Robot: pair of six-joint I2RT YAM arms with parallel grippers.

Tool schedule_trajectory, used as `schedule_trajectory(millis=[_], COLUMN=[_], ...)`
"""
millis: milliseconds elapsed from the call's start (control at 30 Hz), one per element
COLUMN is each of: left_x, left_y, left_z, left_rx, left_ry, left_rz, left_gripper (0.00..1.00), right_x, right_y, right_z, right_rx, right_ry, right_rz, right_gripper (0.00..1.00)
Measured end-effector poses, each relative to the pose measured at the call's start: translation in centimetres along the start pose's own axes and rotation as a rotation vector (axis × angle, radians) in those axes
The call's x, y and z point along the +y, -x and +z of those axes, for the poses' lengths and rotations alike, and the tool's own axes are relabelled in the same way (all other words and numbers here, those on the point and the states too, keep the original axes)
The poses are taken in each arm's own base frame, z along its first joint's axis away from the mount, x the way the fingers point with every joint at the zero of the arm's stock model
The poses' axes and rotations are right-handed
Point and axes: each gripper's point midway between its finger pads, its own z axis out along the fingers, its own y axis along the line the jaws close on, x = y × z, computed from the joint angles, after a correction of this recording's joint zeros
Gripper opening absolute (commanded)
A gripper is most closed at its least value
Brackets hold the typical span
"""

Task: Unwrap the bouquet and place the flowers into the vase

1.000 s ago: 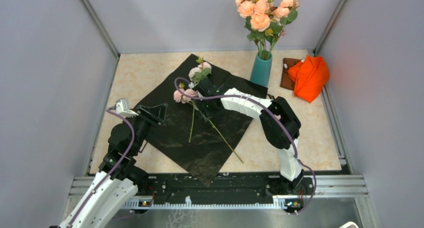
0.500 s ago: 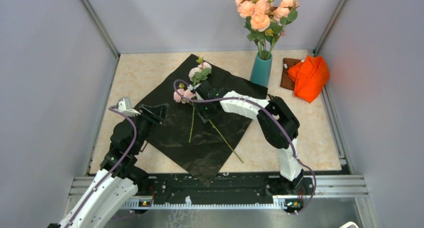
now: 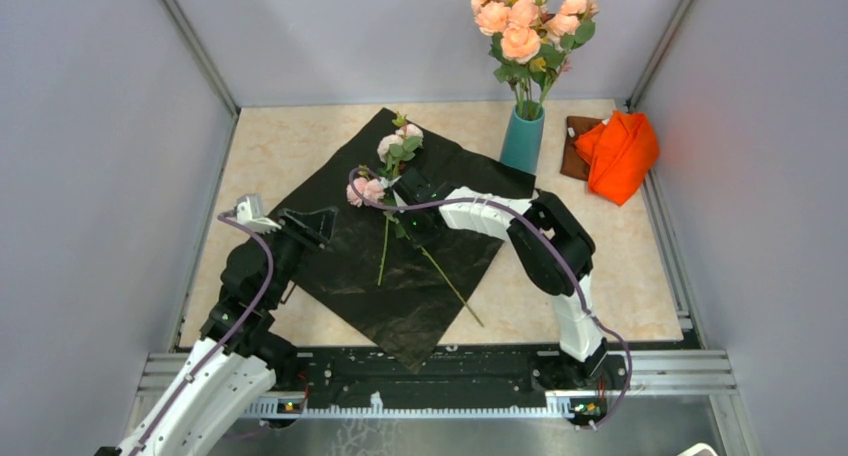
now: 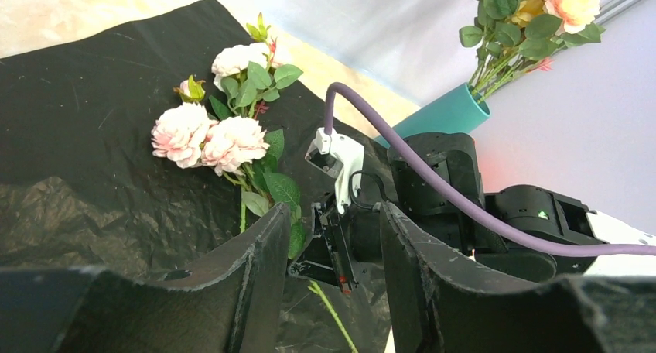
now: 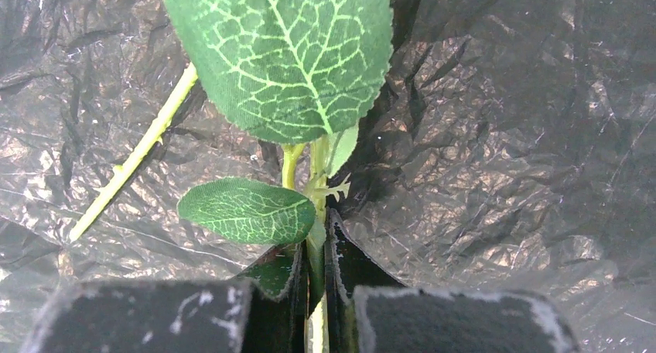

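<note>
The bouquet's black wrapping sheet lies spread flat on the table. Two stems of the flowers rest on it, their pink heads at the sheet's upper middle. My right gripper is shut on one green stem just below its leaves. The other stem lies loose to its left. My left gripper hovers open and holds nothing at the sheet's left edge, facing the pink flowers. The teal vase stands at the back right and holds peach roses.
An orange cloth lies on a brown pad right of the vase. Grey walls close in the table on three sides. The right arm's elbow reaches over the sheet's right corner. The peach roses rise high above the vase.
My right gripper has slid slightly left and shut on the flower stem; the stem's lower end shifted a little. The left arm has not moved.
</note>
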Motion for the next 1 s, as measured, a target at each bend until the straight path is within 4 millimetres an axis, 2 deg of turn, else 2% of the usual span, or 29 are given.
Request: schedule_trajectory(millis=[167, 267, 367, 567, 667, 767, 900, 1000], left_x=[-0.2, -0.2, 0.0, 0.6, 0.5, 0.1, -0.1, 0.1], left_y=[-0.3, -1.0, -2.0, -4.4, -4.8, -4.9, -5.5, -6.1], left_z=[0.2, 0.5, 0.9, 1.5, 1.6, 1.7, 2.0, 2.2], left_rx=[0.014, 0.040, 0.073, 0.153, 0.169, 0.175, 0.196, 0.219], left_ry=[-0.009, -0.013, -0.016, -0.019, -0.029, -0.047, -0.058, -0.059], left_rz=[0.001, 0.005, 0.009, 0.016, 0.016, 0.017, 0.017, 0.019], left_gripper=[0.53, 0.53, 0.53, 0.52, 0.52, 0.52, 0.52, 0.52], right_x=[-0.1, 0.0, 0.1, -0.7, -1.7, -2.9, -4.7, -6.1], right_y=[0.5, 2.0, 4.1, 8.5, 10.3, 10.8, 10.5, 11.4], right_z=[-1.2, -3.7, -7.1, -14.6, -19.4, -24.0, -30.7, -35.9], right_rx=[-0.018, -0.077, -0.171, -0.407, -0.594, -0.785, -1.048, -1.209], right_ry=[-0.010, -0.017, -0.024, -0.083, -0.138, -0.194, -0.287, -0.374], right_rz=[-0.008, -0.015, -0.021, -0.032, -0.028, -0.031, -0.043, -0.054], right_gripper=[0.00, 0.00, 0.00, 0.00, 0.00, 0.00, 0.00, 0.00])
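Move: The closed right fingers pinch the pink rose's stem just above the black wrap. From there the teal vase stands about 14 cm ahead and 21 cm to the right, its middle some 8 cm higher; the brown pouch is some 12 cm right of the vase and 5 cm farther out. The white rose lies 8 cm ahead and 4 cm left of the right hand. From the open left hand the white rose is roughly 13 cm ahead, 9 cm right and 24 cm below. Keep the pinch on the pink rose's stem and lift the right gripper fast, about 36 cm, at first straight up, then also some 11 cm to the right towards the vase. As it climbs, swing the fingers up some 70 degrees from pointing down to pointing ahead, standing the rose upright. Meanwhile sink the open left gripper a few centimetres down and right towards the white rose. ##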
